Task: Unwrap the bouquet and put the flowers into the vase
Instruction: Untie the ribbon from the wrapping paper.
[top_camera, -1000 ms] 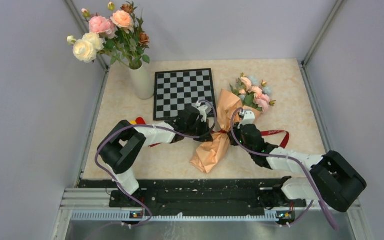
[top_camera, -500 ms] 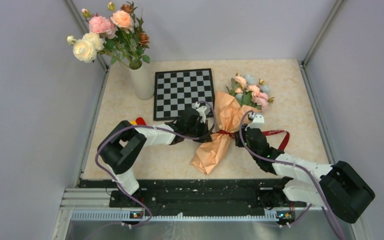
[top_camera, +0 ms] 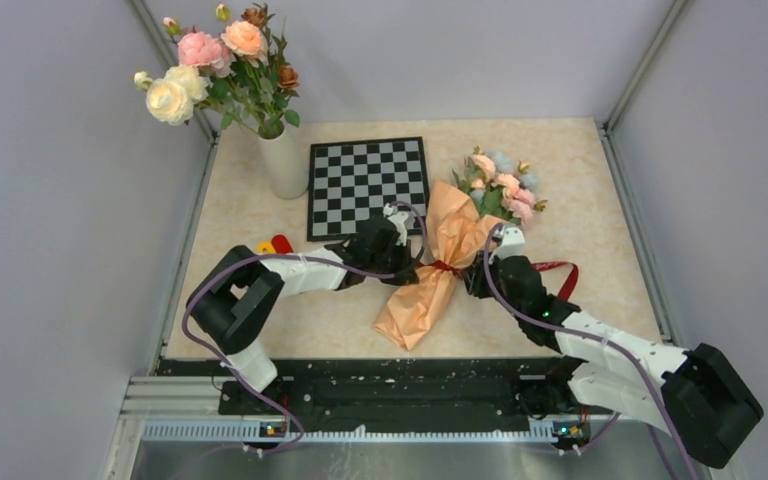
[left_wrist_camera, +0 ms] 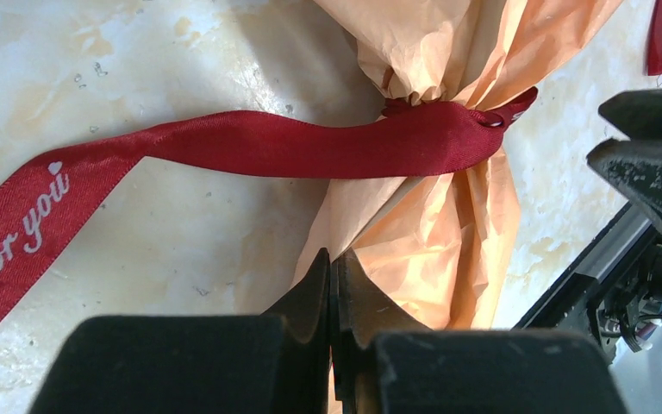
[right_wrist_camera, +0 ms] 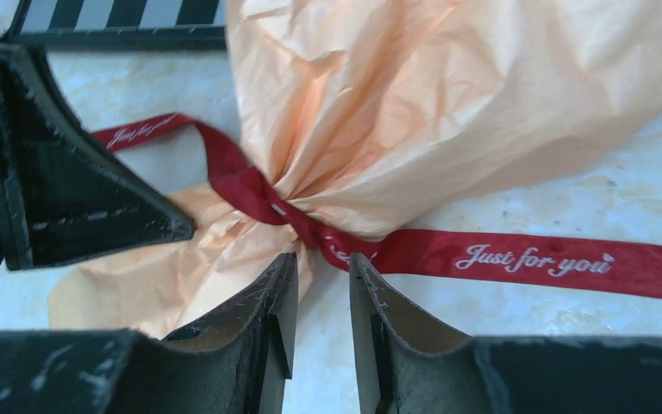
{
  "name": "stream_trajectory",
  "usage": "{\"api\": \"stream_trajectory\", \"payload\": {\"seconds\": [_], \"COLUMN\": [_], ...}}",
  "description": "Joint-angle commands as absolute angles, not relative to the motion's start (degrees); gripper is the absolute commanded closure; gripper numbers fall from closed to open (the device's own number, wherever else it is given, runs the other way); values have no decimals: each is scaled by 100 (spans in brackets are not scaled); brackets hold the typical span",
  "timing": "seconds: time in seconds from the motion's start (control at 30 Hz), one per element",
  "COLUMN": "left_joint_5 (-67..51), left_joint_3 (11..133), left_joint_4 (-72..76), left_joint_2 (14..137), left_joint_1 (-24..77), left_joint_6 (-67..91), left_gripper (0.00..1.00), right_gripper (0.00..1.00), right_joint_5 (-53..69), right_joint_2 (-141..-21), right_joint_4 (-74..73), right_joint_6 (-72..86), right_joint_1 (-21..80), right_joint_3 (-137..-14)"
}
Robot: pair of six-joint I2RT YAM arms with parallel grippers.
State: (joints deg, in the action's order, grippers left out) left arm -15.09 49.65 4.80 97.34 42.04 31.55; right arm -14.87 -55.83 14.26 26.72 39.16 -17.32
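The bouquet (top_camera: pixel 430 285), a peach paper cone, lies slanted at mid-table, tied at its waist with a dark red ribbon (left_wrist_camera: pixel 310 142). Its flowers (top_camera: pixel 500 185) point to the far right. My left gripper (left_wrist_camera: pixel 332 259) is shut, with its tips against the paper's edge just below the knot on the left side. On the right side my right gripper (right_wrist_camera: pixel 321 263) is slightly open. Nothing is between its fingers, and its tips stop just short of the ribbon knot (right_wrist_camera: pixel 280 211). The white vase (top_camera: pixel 283 160) stands at the far left with large roses in it.
A chessboard (top_camera: pixel 365 185) lies flat between the vase and the bouquet. A ribbon tail (top_camera: pixel 552 267) trails right along the table and another runs left under my left arm. A small red and yellow object (top_camera: pixel 275 244) sits by the left arm.
My right gripper has gone from shut to slightly open, and its arm has swung out to the right. The bouquet's lower end slid a little left. The left gripper stayed shut.
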Motion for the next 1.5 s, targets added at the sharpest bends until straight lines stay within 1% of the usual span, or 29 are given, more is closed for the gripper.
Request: {"api": "stream_trajectory", "payload": {"seconds": [0.0, 0.1, 0.27, 0.37, 0.73, 1.1, 1.27, 1.33, 1.43, 1.47], "left_joint_5": [-1387, -1337, -1346, -1345, -1297, -1301, -1310, -1310, -1279, -1252], "left_joint_3": [4971, 4974, 4993, 5001, 5043, 5072, 5073, 5079, 5072, 5077], "left_joint_4": [247, 182, 156, 141, 47, 35, 27, 26, 26, 26], "left_joint_2": [9434, 9424, 9448, 9442, 9446, 9456, 9463, 9466, 9457, 9453], "left_joint_1": [4177, 4175, 4175, 4175, 4175, 4175, 4175, 4175, 4175, 4175], "left_joint_6": [3068, 3083, 3145, 3164, 3182, 3190, 3190, 3190, 3203, 3214], "left_gripper": [100, 100, 100, 100, 100, 100, 100, 100, 100, 100], "right_gripper": [70, 72, 73, 75, 75, 78, 86, 93, 100, 100], "right_joint_5": [-372, -30, 606, 841, 449, 674, 697, 677, 662, 649], "right_joint_2": [-5579, -5806, -6263, -6595, -7154, -7532, -7664, -7687, -7677, -7667], "right_joint_4": [860, 666, 880, 917, 1124, 1285, 1346, 1381, 1397, 1397], "right_joint_6": [2014, 1830, 1669, 1528, 1371, 1297, 1296, 1304, 1305, 1306], "right_joint_1": [3796, 3664, 3348, 3322, 3305, 3305, 3305, 3305, 3305, 3305], "right_joint_3": [-2299, -2499, -2664, -2881, -3190, -3335, -3384, -3379, -3369, -3362]}}
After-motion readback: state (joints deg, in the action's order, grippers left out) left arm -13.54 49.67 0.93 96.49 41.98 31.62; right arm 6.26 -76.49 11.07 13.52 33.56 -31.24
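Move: The ribbon's knot around the neck of the wrapping paper lies about 5 cm left and 2 cm ahead of the right hand, some 3 cm lower. The flower heads are roughly 19 cm ahead and 7 cm right of that hand, and the loose ribbon tail 17 cm to its right and 1 cm ahead. From the left hand, already pinching a paper fold, the knot is about 5 cm right and 2 cm ahead, roughly level. Leftward, then also down and forward, the right hand comes in about 5 cm to the knot, after backing off slightly at the start. Its wrist swings some 20 degrees counter-clockwise and tips down a little; the part-open fingers close late, pinching the ribbon at the knot's right side. The left hand keeps its pinch on the paper just back-left of the knot, easing about a centimetre left. ##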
